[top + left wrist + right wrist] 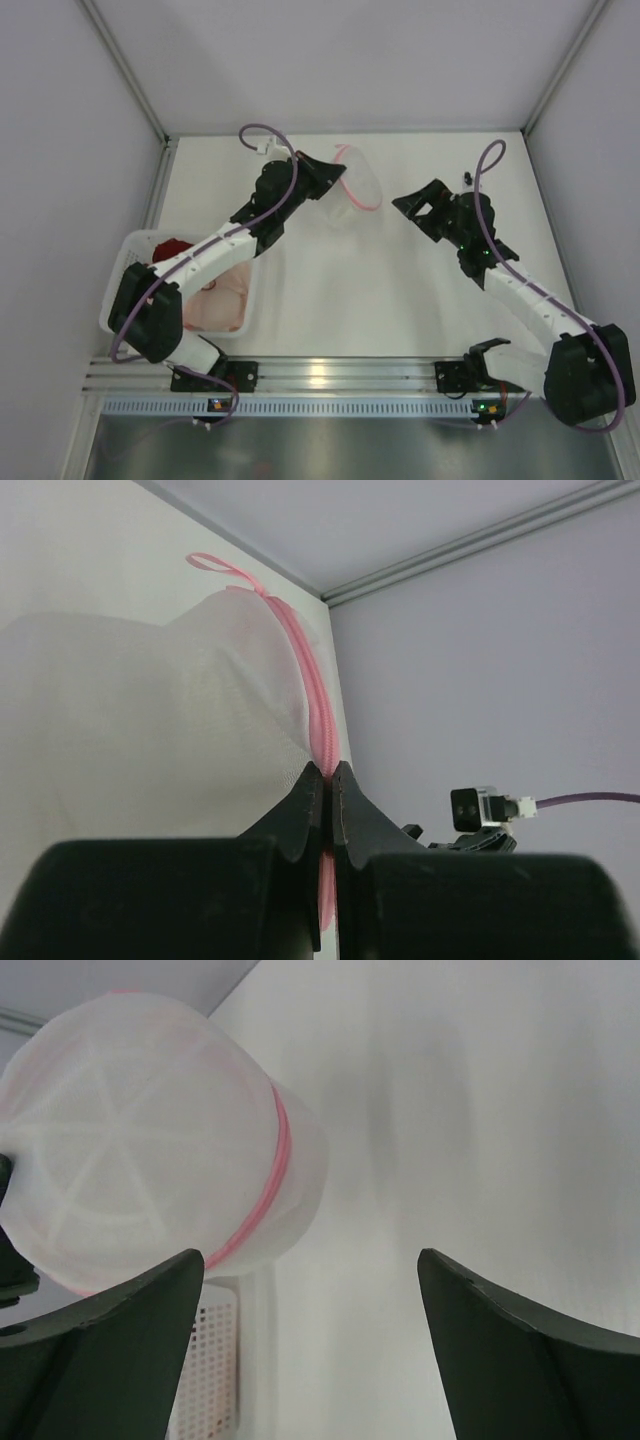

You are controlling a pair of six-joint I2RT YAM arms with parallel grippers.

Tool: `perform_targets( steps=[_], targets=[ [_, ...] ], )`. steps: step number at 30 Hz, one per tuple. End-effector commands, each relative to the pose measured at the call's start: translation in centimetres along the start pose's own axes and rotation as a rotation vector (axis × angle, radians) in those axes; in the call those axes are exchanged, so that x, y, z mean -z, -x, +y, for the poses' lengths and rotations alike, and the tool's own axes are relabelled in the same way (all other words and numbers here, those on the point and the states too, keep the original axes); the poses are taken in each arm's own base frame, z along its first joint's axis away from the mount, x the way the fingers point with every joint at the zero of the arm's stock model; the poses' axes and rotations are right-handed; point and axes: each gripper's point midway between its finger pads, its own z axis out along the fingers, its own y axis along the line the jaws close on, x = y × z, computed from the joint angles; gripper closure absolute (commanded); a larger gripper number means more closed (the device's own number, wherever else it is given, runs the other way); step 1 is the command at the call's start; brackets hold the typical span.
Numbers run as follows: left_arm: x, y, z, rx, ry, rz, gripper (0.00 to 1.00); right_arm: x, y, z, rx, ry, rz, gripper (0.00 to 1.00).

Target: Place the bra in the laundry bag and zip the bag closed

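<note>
The laundry bag [358, 182], a see-through white mesh dome with a pink zip rim [312, 695], is held up off the table at the back centre. My left gripper [336, 177] is shut on that rim [328, 773], which runs between its closed jaws. My right gripper [412, 212] hangs open to the right of the bag, apart from it, with nothing between its fingers [310, 1270]; from there the bag [150, 1140] shows at upper left. The pale pink bra [226, 300] lies in the white basket at the left.
The white perforated plastic basket [132, 262] stands near the left arm's base and also holds a dark red bra [172, 247]. Its wall [212, 1360] shows below the bag. The small black item [467, 178] at the back right is part of the right arm's wrist camera. Grey walls enclose the table.
</note>
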Motion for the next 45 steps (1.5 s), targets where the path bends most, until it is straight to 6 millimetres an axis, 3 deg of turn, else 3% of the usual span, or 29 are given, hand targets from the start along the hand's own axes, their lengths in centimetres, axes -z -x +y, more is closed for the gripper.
perform_targets(
  steps=[1, 4, 9, 13, 25, 28, 29, 32, 33, 34, 40, 44, 45],
  targets=[
    [0.1, 2.0, -2.5, 0.106, -0.095, -0.085, 1.0, -0.5, 3.0, 2.1, -0.144, 0.108, -0.142, 0.12],
    [0.0, 2.2, -2.8, 0.14, -0.125, -0.09, 1.0, -1.0, 2.6, 1.9, -0.247, 0.145, -0.133, 0.14],
    [-0.1, 1.5, -3.4, 0.199, -0.173, -0.061, 1.0, -2.2, 3.4, 3.2, -0.355, 0.211, -0.128, 0.17],
    [-0.2, 0.7, -3.7, 0.219, -0.199, -0.019, 1.0, -2.7, 4.5, 4.3, -0.383, 0.246, -0.144, 0.18],
    [-0.3, 1.1, -4.9, 0.223, -0.263, -0.025, 1.0, -4.8, 4.3, 5.9, -0.454, 0.301, -0.073, 0.3],
    [-0.5, 0.5, -4.8, 0.232, -0.27, 0.0, 1.0, -4.8, 4.6, 6.4, -0.45, 0.314, -0.076, 0.44],
    [-0.6, 0.1, -4.7, 0.23, -0.272, 0.017, 1.0, -4.7, 4.9, 6.7, -0.446, 0.33, -0.088, 0.59],
    [-0.9, -0.5, -4.1, 0.211, -0.262, 0.034, 1.0, -4.4, 5.5, 7.1, -0.43, 0.342, -0.108, 0.79],
    [-0.9, -0.7, -3.7, 0.185, -0.255, 0.037, 1.0, -4.2, 5.7, 7.0, -0.414, 0.328, -0.114, 0.95],
    [-0.8, -0.8, -3.4, 0.173, -0.247, 0.039, 0.99, -4.0, 5.9, 7.0, -0.402, 0.327, -0.121, 1.0],
    [-0.8, -2.7, -1.2, 0.006, -0.175, 0.118, 0.97, -2.2, 6.9, 5.1, -0.229, 0.201, -0.188, 1.0],
    [-0.9, -6.1, 0.4, -0.066, -0.19, 0.247, 0.96, -0.5, 6.8, 2.8, -0.065, 0.086, -0.234, 1.0],
    [-1.3, -7.2, 1.6, -0.047, -0.169, 0.28, 0.96, 0.3, 6.4, 2.2, -0.044, 0.075, -0.244, 1.0]
  ],
)
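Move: The laundry bag hangs from the left fingers. Its free pink rim lies about 7 cm to the left of the open right hand, some 3 cm ahead and 3 cm higher; the left gripper stands beyond it, roughly 15 cm to the left of the right hand, 8 cm ahead and higher. From the left hand that same free rim is about 8 cm to the right, 6 cm back and 5 cm lower. Forward about 6 cm and slightly left goes the right hand, rolling some 30 degrees so its left side rises, and its fingers shut on the bag's free pink rim. Still pinching, it then lifts about 3 cm and swings back and to the right, undoing half the roll. The left hand keeps its pinch on the rim, eases right towards the right hand with a brief roll, then dips about 3 cm. ##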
